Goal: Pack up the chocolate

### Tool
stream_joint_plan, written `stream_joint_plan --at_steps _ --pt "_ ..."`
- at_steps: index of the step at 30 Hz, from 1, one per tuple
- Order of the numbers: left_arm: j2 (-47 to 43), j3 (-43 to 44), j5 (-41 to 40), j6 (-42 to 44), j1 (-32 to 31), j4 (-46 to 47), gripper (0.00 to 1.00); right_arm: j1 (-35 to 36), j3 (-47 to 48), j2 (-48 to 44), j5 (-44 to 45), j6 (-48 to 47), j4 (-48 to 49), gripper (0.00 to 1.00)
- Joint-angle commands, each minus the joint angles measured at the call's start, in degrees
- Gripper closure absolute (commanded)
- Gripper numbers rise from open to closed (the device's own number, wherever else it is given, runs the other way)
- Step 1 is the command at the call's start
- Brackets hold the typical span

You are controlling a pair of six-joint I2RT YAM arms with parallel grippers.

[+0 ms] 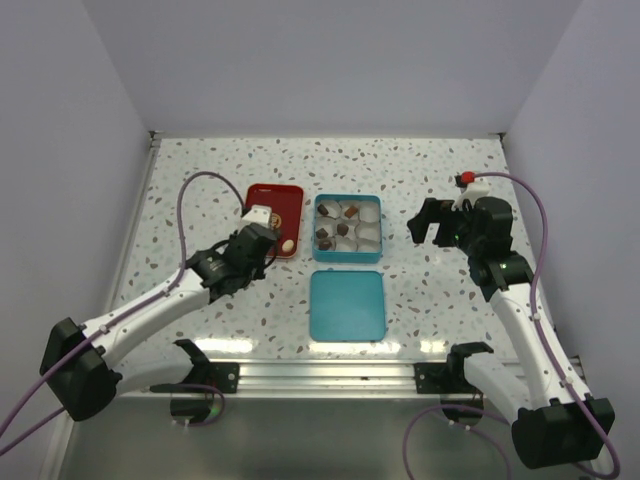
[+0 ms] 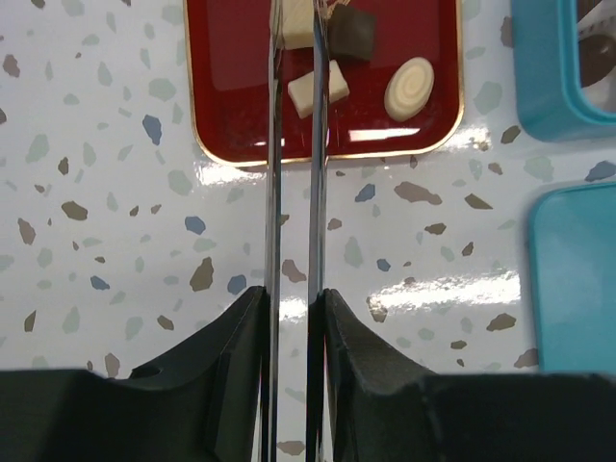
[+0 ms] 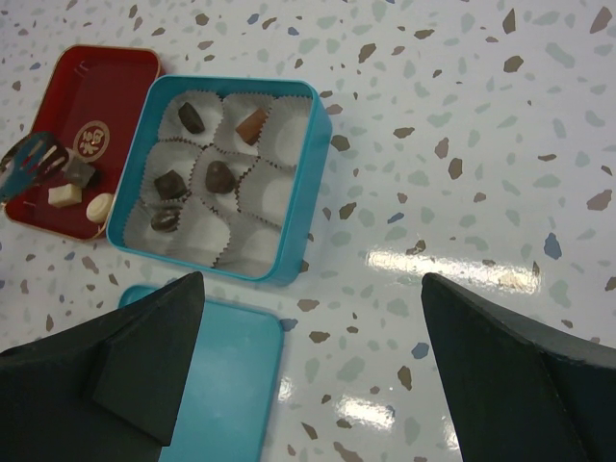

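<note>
Three pieces of chocolate lie in the red tray [image 2: 231,87]: a dark one [image 2: 353,31], a cream square [image 2: 334,82] and a cream oval [image 2: 409,89]. My left gripper [image 2: 294,294] is shut on metal tongs [image 2: 272,192]. The tongs' blades reach over the tray, close together, with a cream piece [image 2: 296,19] between their tips at the frame's top edge. Several dark pieces [image 3: 219,176] sit in paper cups inside the teal tin [image 3: 303,183]. My right gripper [image 3: 313,279] hangs open and empty over the table right of the tin.
The teal lid [image 1: 347,305] lies flat just in front of the tin [image 1: 348,197]. The red tray [image 1: 272,192] sits directly left of the tin. White walls close the table at the back and both sides.
</note>
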Motion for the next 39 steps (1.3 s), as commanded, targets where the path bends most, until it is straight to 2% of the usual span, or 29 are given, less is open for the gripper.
stream_joint_plan --at_steps 1,6,10,22,30,39 --pt "-1.74 6.15 -0.98 2.61 0.41 2.09 0.72 -0.02 0.30 -0.40 -0.50 -0.08 0.65 0.01" --pt "2.48 13.17 -1.77 6.03 0.41 3.32 0.73 -0.19 0.21 -0.49 -0.50 -0.16 0.65 0.01" --pt "6.96 17.41 2.10 7.45 -0.65 7.70 0.73 -0.11 0.30 -0.31 -0.33 -0.17 0.65 0.01" --pt "24.88 33.04 7.37 9.38 -10.58 13.16 0.73 -0.19 0.30 -0.31 -0.24 -0.25 0.83 0.01" --pt "31.39 36.40 10.01 9.47 -12.34 15.19 0.73 -0.11 0.30 -0.57 -0.33 -0.25 0.65 0.01" --pt "33.15 36.13 7.11 9.21 -12.69 15.10 0.74 -0.11 0.21 -0.66 -0.77 -0.16 0.92 0.01"
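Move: My left hand already holds the tongs with a white chocolate pinched in the tips. The chocolate is meant for the box's empty far-right well, about 14 cm ahead, 26 cm right and 10 cm below. The caramel piece in the far-middle well lies 14 ahead, 21 right; the cream oval on the red tray about 6 ahead, 6 right; the lid some 9 back, 21 right. From my idle right hand that well is roughly 8 cm ahead, 12 left and 20 below. I lift the white chocolate up off the red tray, reaching forward as I rise about 8 cm. Then I swing my left hand some 22 cm to the right, over to the box, turning about 25 degrees clockwise, and finish by sinking roughly 3 cm towards the far-right well. My fingers keep the tongs squeezed on the chocolate throughout. ##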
